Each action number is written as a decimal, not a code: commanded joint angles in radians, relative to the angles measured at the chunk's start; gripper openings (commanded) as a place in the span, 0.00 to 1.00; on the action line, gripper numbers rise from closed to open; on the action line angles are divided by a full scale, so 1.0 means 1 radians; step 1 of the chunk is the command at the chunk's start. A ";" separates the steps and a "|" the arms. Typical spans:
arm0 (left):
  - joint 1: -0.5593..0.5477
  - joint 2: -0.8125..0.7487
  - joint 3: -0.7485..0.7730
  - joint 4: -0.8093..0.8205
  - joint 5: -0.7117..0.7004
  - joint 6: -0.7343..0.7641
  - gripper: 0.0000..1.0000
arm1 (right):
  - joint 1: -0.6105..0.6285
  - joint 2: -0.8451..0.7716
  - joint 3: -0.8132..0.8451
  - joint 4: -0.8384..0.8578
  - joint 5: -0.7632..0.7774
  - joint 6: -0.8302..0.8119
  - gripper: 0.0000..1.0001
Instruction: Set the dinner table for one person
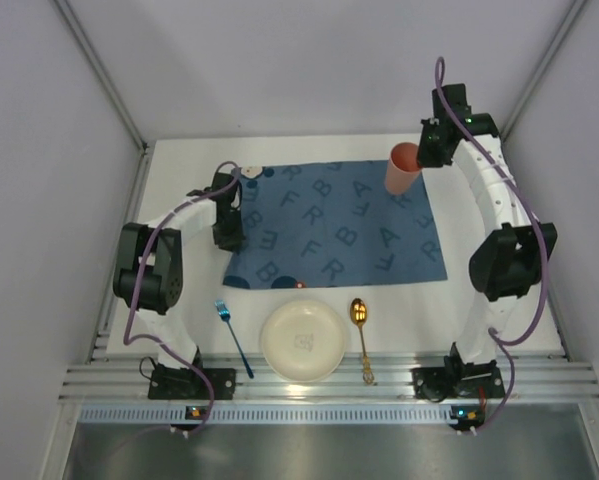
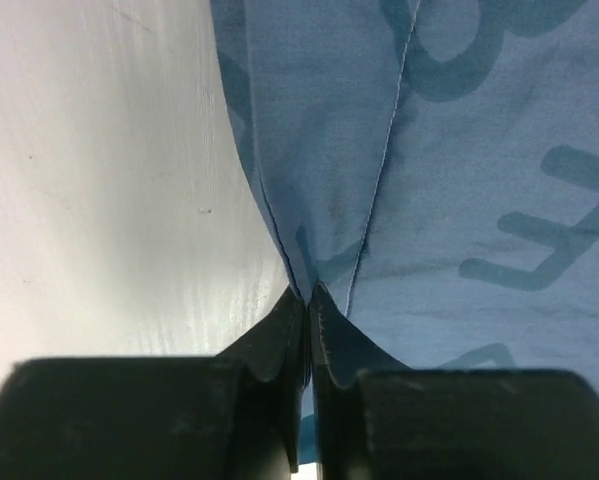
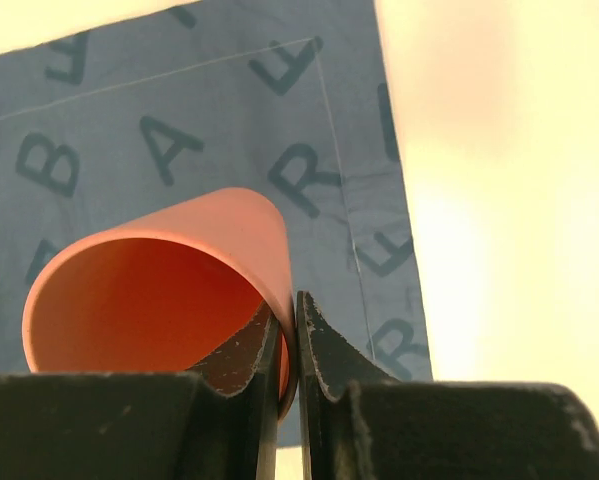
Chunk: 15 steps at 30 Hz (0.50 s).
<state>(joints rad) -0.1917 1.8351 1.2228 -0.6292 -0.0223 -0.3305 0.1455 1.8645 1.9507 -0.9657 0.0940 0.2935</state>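
Observation:
A dark blue letter-printed placemat (image 1: 339,228) lies on the white dinner table (image 1: 179,180). My left gripper (image 1: 229,238) is shut on the placemat's left edge; in the left wrist view the cloth (image 2: 459,150) is pinched into a raised fold between my fingertips (image 2: 307,298). My right gripper (image 1: 426,152) is shut on the rim of an orange cup (image 1: 402,167), held tilted over the placemat's far right corner. In the right wrist view one finger is inside the cup (image 3: 169,290) and one outside.
A cream plate (image 1: 303,340) sits near the front edge, below the placemat. A blue fork (image 1: 233,338) lies to its left and a gold spoon (image 1: 361,330) to its right. A ribbed aluminium rail (image 1: 319,385) runs along the front. Grey walls enclose the table.

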 commanded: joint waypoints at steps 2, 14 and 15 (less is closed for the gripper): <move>-0.003 -0.023 0.047 -0.058 -0.044 0.005 0.97 | -0.004 0.099 0.111 0.007 0.085 0.022 0.00; -0.005 -0.115 0.139 -0.188 -0.091 -0.082 0.98 | 0.003 0.292 0.248 0.064 0.158 0.073 0.00; -0.005 -0.119 0.144 -0.193 -0.084 -0.084 0.98 | 0.005 0.303 0.251 0.076 0.158 0.076 0.00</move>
<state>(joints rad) -0.1963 1.7794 1.3258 -0.7761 -0.1059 -0.3794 0.1467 2.1490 2.1426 -0.9546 0.2295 0.3450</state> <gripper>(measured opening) 0.982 0.083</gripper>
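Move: The left hand still pinches the placemat's left edge almost at table height; the mat's middle lies some 23 cm to its right and 3 cm ahead. The fork is about 24 cm back and 1 cm right, the plate 23 cm back and 17 cm right. The right hand holds the cup by its rim, with the mat's far right corner roughly 8 cm ahead, 8 cm to its right and 21 cm below; the mat's middle is 7 cm back, 15 cm left and as far below. The left hand opens its fingers wide to let go of the placemat's left edge, then lifts off it by about 4 cm, drifting 1 cm left, with hardly any turn of the wrist. Meanwhile the right hand keeps its shut grip on the cup's rim and carries the cup forward and down in roughly equal parts, some 6 cm each, over the far right part of the mat, turning slightly clockwise and slowing towards the end. ##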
